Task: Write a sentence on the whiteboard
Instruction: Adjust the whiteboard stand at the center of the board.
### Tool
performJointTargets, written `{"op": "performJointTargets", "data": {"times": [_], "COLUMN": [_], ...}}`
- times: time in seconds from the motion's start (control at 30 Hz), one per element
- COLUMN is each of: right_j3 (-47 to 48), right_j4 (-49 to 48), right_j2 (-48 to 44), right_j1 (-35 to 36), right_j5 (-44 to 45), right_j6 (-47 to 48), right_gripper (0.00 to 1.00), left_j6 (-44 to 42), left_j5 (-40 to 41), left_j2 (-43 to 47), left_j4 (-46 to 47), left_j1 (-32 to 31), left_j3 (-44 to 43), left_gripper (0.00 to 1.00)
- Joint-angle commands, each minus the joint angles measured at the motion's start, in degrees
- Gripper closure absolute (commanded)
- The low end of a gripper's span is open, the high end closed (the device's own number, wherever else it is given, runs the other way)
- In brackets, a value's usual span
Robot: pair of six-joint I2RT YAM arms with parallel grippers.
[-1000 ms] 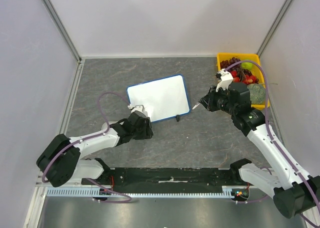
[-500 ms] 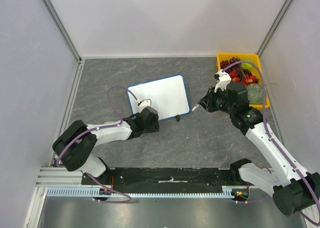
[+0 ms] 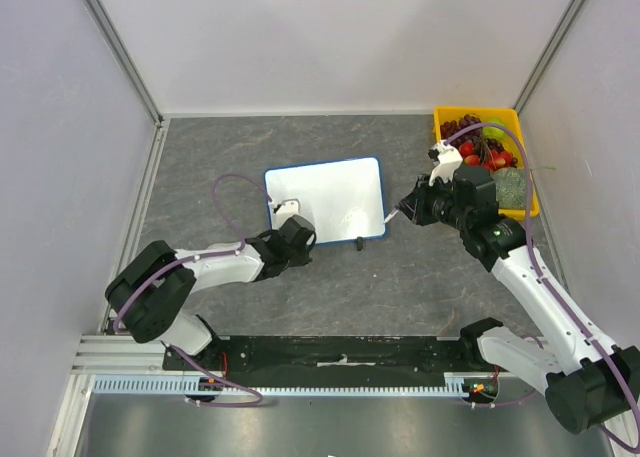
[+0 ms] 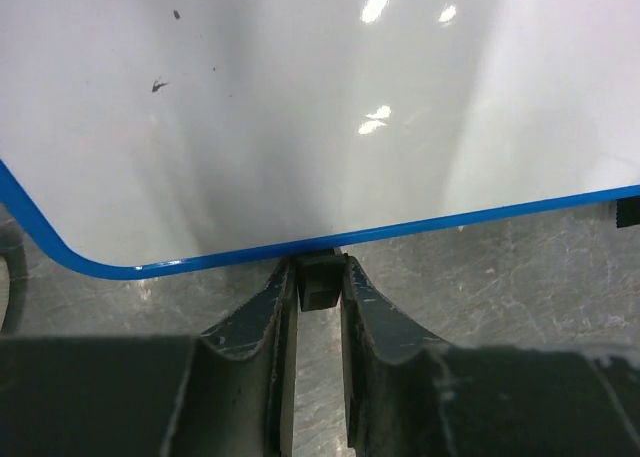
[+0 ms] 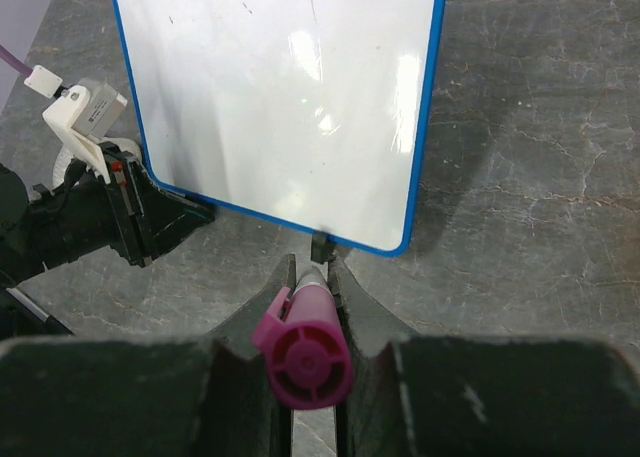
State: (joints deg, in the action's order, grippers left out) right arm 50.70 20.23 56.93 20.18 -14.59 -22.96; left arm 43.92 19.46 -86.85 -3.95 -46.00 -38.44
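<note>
The whiteboard (image 3: pixel 325 197) lies flat on the grey table, blue-rimmed and blank; no sentence shows on it. My left gripper (image 3: pixel 299 223) is at its near edge, shut on a small black foot (image 4: pixel 318 283) under the rim (image 4: pixel 420 226). My right gripper (image 3: pixel 405 205) hovers just right of the board, shut on a magenta marker (image 5: pixel 305 352) whose tip points at the board's near right corner. From the right wrist the whiteboard (image 5: pixel 280 97) fills the upper view, with another black foot (image 5: pixel 322 245) just beyond my right gripper (image 5: pixel 313 272).
A yellow bin (image 3: pixel 475 111) of grapes and other fruit stands at the back right, close behind my right arm. Pale walls close in the table on the left, back and right. A purple cable loops over the table beside the left arm.
The left jaws have closed on the board's foot. The whiteboard has turned from tilted to nearly square and shifted slightly right. The right arm has barely moved.
</note>
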Motion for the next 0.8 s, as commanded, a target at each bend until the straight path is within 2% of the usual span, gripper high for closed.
{"op": "performJointTargets", "data": {"times": [0.0, 0.27, 0.47, 0.6, 0.77], "right_j3": [-0.1, -0.3, -0.1, -0.2, -0.2], "right_j4": [-1.9, -1.2, -1.3, -1.3, -1.3], "right_j2": [-1.6, -3.6, -3.2, -3.1, -3.0], "right_j1": [-0.2, -0.3, -0.3, -0.2, -0.3], "right_j5": [-0.8, -0.7, -2.6, -2.6, -3.1], "right_j6": [-0.3, -1.0, -1.6, -1.6, -1.6], "right_gripper": [1.00, 1.00, 1.00, 1.00, 1.00], "left_j6": [1.8, 10.3, 20.3, 25.4, 27.6], "left_j5": [-2.7, -1.6, -2.1, -2.1, -1.5], "left_j2": [0.9, 6.5, 9.0, 9.4, 6.4], "left_j4": [-11.7, -21.5, -26.3, -26.9, -28.3], "left_j1": [-2.4, -12.3, -20.4, -24.4, -27.5], "left_j3": [3.7, 4.8, 5.4, 5.9, 3.9], "left_gripper": [0.94, 0.96, 0.96, 0.94, 0.90]}}
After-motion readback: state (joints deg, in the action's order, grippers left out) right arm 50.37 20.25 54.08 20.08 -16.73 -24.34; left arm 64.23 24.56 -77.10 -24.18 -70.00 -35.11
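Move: The left hand already pinches the whiteboard's left stand foot; the near table edge it drags towards is about 24 cm straight back. The whiteboard's middle is about 12 cm ahead and 5 cm right of this hand, the right stand foot about 13 cm right and level, the clear tray some 19 cm left and 3 cm back. From the right hand, holding the marker, the whiteboard's middle is about 10 cm ahead, 16 cm left and 20 cm below. Keeping its pinch on the stand foot, the left hand drags the whiteboard about 13 cm back towards the base. ##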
